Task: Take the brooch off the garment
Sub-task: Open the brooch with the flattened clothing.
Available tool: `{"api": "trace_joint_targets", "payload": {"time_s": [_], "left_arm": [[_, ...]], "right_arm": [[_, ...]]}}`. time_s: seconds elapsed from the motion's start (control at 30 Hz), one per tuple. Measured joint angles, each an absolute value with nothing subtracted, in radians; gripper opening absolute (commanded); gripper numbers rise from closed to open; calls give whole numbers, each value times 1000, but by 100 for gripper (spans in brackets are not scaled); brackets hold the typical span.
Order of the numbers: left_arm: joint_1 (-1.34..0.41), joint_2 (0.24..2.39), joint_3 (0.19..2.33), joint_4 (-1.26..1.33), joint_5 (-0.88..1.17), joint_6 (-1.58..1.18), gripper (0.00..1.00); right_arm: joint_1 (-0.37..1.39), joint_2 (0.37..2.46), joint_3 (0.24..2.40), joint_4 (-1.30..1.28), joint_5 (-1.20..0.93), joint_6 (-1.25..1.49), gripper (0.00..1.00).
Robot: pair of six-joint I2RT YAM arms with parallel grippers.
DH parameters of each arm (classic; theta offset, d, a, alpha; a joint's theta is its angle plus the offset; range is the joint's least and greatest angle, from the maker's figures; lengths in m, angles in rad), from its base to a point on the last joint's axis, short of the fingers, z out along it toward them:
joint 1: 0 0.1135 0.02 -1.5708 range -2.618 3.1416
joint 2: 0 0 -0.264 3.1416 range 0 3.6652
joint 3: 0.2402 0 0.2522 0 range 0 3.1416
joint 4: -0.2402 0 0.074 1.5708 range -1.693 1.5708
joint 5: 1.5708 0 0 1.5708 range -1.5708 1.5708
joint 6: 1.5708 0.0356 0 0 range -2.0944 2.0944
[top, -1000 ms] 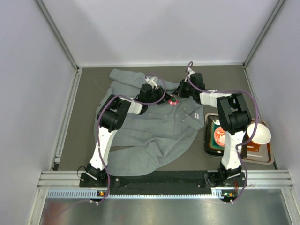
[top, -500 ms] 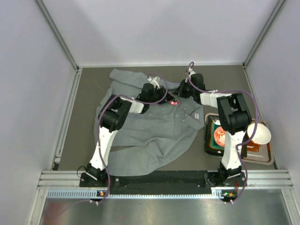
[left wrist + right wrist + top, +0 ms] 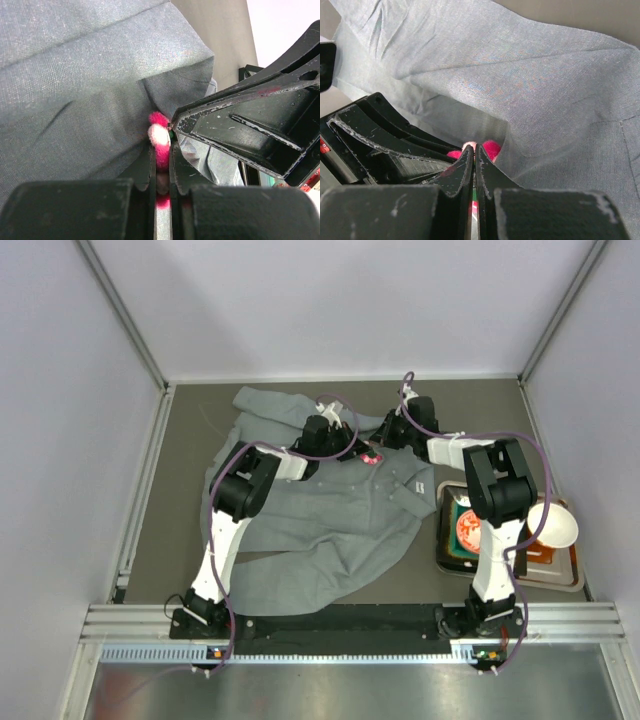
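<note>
The pink brooch (image 3: 371, 456) sits on the chest of the grey garment (image 3: 330, 515), between my two grippers. In the left wrist view my left gripper (image 3: 161, 150) is shut on the brooch (image 3: 159, 136), whose pink and white fluff is squeezed between the jaws. The fabric (image 3: 90, 75) bunches up behind it. My right gripper (image 3: 474, 148) is shut, its tips right against the brooch (image 3: 493, 148) from the other side. Pink fluff shows between those tips. The right fingers (image 3: 235, 125) cross the left wrist view, touching the brooch.
A dark tray (image 3: 443, 552) lies at the right with a red-lidded tin (image 3: 467, 530) and a white bowl (image 3: 553, 526). Grey walls close in the dark table (image 3: 470, 410) at the left, back and right.
The left jaws closed on the brooch. The right gripper has stayed shut in the same place.
</note>
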State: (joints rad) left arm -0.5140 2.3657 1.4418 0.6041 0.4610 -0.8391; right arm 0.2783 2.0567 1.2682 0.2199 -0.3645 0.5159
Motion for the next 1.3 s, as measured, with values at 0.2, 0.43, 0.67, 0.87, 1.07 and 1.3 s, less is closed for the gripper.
{"api": "trace_joint_targets", "payload": {"time_s": [0.2,0.43,0.67,0.87,1.07,1.3], "left_arm": [[-510,2381,1472,586,483,-822,0],[-511,2382,1480,575,484,-802,0],[-514,2382,1485,569,485,-782,0],[-514,2382,1490,560,486,-782,0],[-514,2382,1491,559,487,-782,0],[-514,2383,1492,559,490,-783,0]], "right_arm": [[277,2053,1268,217,-341,497,2],[278,2039,1263,200,-294,467,12],[276,1999,1222,191,-221,436,23],[276,1996,1203,180,-207,429,25],[276,1972,1172,200,-206,428,28],[276,1957,1159,220,-231,432,19]]}}
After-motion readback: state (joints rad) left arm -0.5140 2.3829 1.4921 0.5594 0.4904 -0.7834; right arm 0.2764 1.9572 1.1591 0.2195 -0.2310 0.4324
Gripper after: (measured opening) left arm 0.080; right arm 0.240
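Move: The shut right fingertips are at the metal clasp of the brooch, whose middle lies about 2 cm back, 1 cm left and 1 cm below them. The garment's raised fold is some 5 cm ahead and 1 cm left of the right hand, its white label roughly 10 cm back, 10 cm right and 3 cm lower. The left hand already pinches the brooch, its middle about 1 cm back and 1 cm right. Opening a quarter, the right fingers draw some 3 cm rightward from the brooch the left still pinches. ##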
